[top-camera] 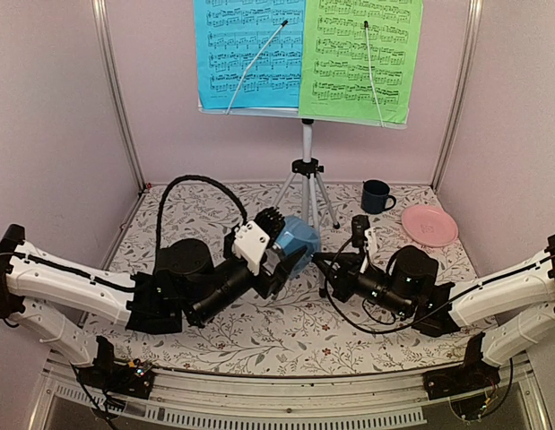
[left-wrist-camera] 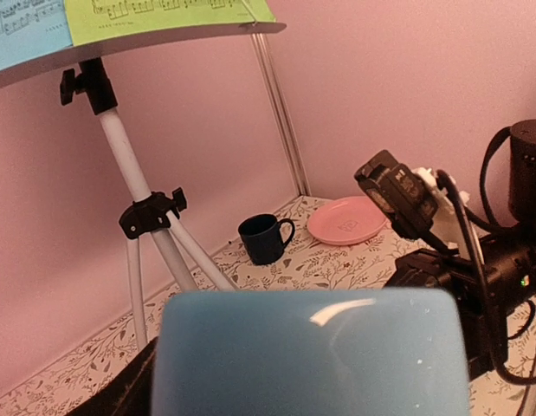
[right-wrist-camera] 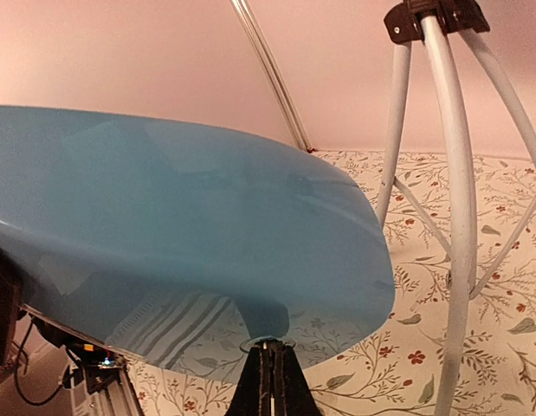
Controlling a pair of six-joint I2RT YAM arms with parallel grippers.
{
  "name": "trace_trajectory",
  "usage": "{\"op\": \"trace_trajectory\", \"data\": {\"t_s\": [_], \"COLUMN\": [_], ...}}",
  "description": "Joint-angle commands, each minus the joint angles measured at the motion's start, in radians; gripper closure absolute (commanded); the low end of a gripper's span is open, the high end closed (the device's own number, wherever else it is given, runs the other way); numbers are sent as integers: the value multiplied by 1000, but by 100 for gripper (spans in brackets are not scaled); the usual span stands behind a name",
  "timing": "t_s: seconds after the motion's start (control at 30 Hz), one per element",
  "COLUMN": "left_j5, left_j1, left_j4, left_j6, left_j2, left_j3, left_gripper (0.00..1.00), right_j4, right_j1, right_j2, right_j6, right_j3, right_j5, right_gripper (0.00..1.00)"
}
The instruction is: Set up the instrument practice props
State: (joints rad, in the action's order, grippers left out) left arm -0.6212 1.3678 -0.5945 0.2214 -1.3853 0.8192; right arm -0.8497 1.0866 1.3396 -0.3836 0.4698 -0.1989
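The pale music stand (top-camera: 250, 111) on its silver tripod (top-camera: 306, 175) stands at the back, bearing a blue sheet (top-camera: 246, 49) and a green sheet (top-camera: 358, 54) side by side. My left gripper (top-camera: 290, 246) grips the small blue metronome (top-camera: 298, 244) and holds it above the table in front of the tripod. In the left wrist view the metronome (left-wrist-camera: 311, 355) hides my fingers. My right gripper (top-camera: 316, 262) is shut, and its joined tips (right-wrist-camera: 268, 351) touch the metronome's glossy face (right-wrist-camera: 164, 225) from the right.
A dark blue mug (top-camera: 376, 195) and a pink plate (top-camera: 429, 224) sit at the back right on the floral cloth (top-camera: 259, 331). Tripod legs (right-wrist-camera: 449, 173) spread just behind the metronome. Pink walls and metal frame posts (top-camera: 116, 90) enclose the table.
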Motion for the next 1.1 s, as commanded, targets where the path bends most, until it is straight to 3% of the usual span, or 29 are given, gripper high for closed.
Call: {"op": "trace_trajectory", "data": {"t_s": [0.0, 0.1, 0.27, 0.33, 0.47, 0.63, 0.73, 0.97, 1.07], "left_j5": [105, 106, 169, 214, 331, 443, 509, 595, 621], "left_j1": [16, 5, -77, -108, -180, -221, -231, -239, -242], "left_j4": [-166, -130, 88, 118, 90, 61, 63, 45, 53], "left_j6": [7, -32, -189, -241, -316, -312, -316, -351, -349], "left_j2": [13, 1, -46, -62, -82, -162, -235, -333, -353], "left_j3": [-29, -18, 64, 67, 34, 23, 47, 72, 80], "left_gripper": [100, 100, 100, 100, 100, 100, 100, 96, 87], "right_j4": [-178, -185, -145, -113, -75, 17, 101, 314, 354], "right_j1": [-58, -59, -59, -60, -60, -60, -60, -93, -109], "right_j2": [-37, -24, 14, 13, -29, -148, -210, -275, -285], "right_j6": [-235, -285, -250, -220, -196, -168, -156, -142, -153], "right_j3": [-20, -25, -22, -33, -91, -158, -158, -74, -44], "right_j5": [52, 80, 185, 215, 257, 245, 207, 197, 220], "right_gripper": [100, 100, 98, 85, 42, 10, 3, 0, 1]}}
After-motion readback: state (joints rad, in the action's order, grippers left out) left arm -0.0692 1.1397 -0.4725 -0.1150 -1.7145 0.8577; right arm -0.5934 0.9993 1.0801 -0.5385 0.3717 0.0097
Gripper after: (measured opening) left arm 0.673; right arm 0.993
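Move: Held between the left fingers, the metronome is to go to the table some 29 cm below, about 4 cm ahead of that hand and 6 cm to its right. The foot of the music stand's near leg is about 8 cm ahead, 8 cm right and 29 cm down; the mug some 38 cm ahead, 26 cm right and 25 cm down. From the right hand, whose shut fingertips are at the metronome, its middle lies roughly 2 cm ahead, 4 cm left and 4 cm above. Lowering the still-held metronome, the left hand first reaches about 4 cm forward, then sinks to some 16 cm below its start while easing right, its fingers tipping down nearly 30 degrees and swinging clockwise. The right hand twists a little further at the metronome, opens wide while sinking slightly, and backs off a few centimetres to the right and towards its base, clear of it. ##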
